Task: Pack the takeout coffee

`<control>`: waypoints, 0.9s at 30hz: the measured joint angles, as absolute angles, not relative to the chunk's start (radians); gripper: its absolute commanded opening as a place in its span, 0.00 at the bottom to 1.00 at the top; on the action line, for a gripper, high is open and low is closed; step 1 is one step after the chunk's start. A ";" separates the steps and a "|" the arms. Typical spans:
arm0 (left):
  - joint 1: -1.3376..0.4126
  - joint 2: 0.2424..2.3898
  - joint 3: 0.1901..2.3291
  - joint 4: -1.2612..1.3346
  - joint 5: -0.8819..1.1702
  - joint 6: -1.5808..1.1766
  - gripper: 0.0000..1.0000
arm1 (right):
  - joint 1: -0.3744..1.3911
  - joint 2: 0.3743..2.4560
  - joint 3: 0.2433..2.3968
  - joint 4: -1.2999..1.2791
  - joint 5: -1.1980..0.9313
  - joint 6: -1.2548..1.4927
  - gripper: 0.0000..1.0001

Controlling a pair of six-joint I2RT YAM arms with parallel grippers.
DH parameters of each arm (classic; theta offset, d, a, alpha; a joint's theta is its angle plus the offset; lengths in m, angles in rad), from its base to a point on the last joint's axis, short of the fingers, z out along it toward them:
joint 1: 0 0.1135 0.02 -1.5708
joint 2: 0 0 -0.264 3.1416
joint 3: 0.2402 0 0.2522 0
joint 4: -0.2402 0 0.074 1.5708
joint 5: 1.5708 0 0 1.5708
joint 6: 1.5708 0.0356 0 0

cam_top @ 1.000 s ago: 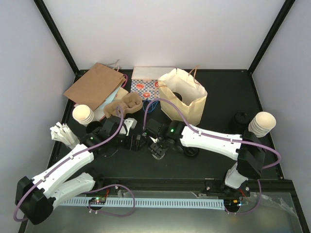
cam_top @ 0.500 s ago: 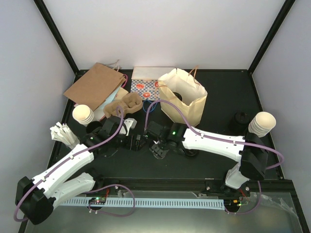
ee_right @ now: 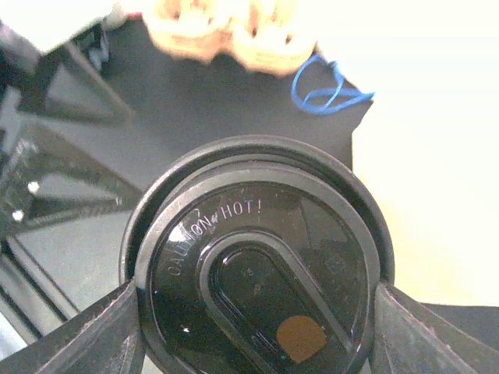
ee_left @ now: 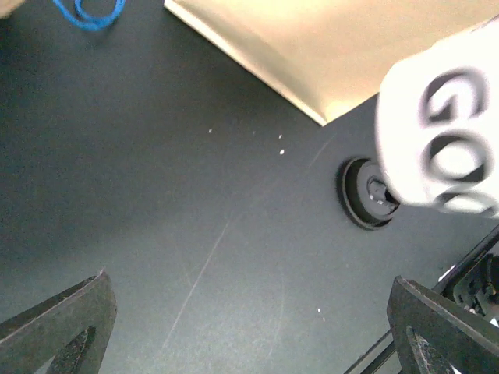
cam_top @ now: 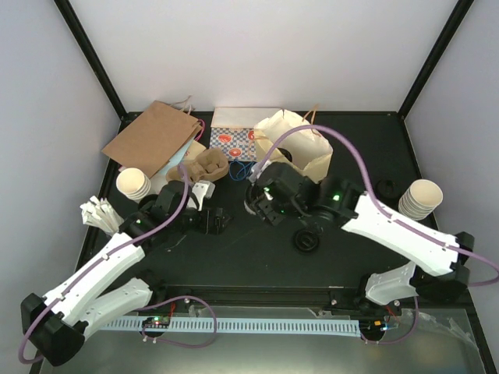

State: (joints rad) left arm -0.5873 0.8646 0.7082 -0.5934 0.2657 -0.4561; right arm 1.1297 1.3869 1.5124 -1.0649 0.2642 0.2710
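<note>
The takeout coffee (ee_right: 257, 280) fills the right wrist view, its black "CAUTION HOT" lid facing the camera. My right gripper (ee_right: 256, 336) is shut on it, one finger on each side of the lid. From above, that gripper (cam_top: 263, 204) hangs over the mat just left of the cream paper bag (cam_top: 300, 152) and hides most of the cup. In the left wrist view the cup's white side (ee_left: 440, 148) shows blurred at the right, off the table. My left gripper (cam_top: 212, 220) stands open and empty over bare mat, left of the cup.
A loose black lid (cam_top: 306, 239) lies on the mat below the right gripper. The cardboard cup carrier (cam_top: 207, 166), a flat brown bag (cam_top: 152, 139) and a patterned box (cam_top: 234, 140) sit at the back left. Lidless cup stacks (cam_top: 132, 185) (cam_top: 421, 199) stand at both sides.
The right arm has risen and carried the cup away from the near mat toward the cream bag. The left gripper stays open and has risen slightly.
</note>
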 measured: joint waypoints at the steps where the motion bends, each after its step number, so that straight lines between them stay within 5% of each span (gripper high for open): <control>1: -0.585 0.862 0.717 -0.594 0.262 -0.456 0.98 | 1.127 1.375 1.548 -1.078 0.283 0.268 0.62; 11: -0.576 0.892 0.879 -0.595 0.231 -0.422 0.98 | 1.103 1.319 1.858 -1.106 0.461 0.185 0.60; 27: -0.522 1.100 1.140 -0.600 0.207 -0.336 0.98 | 0.804 1.442 1.880 -1.125 0.559 0.169 0.54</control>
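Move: The right hand grips the lidded coffee cup. The open paper bag it is bound for stands about 19 cm ahead and 11 cm to its right, middle roughly 14 cm lower. A loose black lid lies some 15 cm to this hand's right, nearly level with it fore and aft, on the table 26 cm below. From the empty left hand the bag is about 19 cm ahead and 22 cm right, with the cup tray 22 cm ahead and 5 cm left. Still gripping the cup by its lid end, the right hand climbs some 18 cm, drifting right, then swings forward and right over the paper bag's mouth while sinking about 5 cm, the wrist turning roughly 25 degrees clockwise and tipping its fingers up about 20. The left hand, wide open and empty, rises about 12 cm and reaches 8 cm forward, nearer the bag, fingers tipping up. ##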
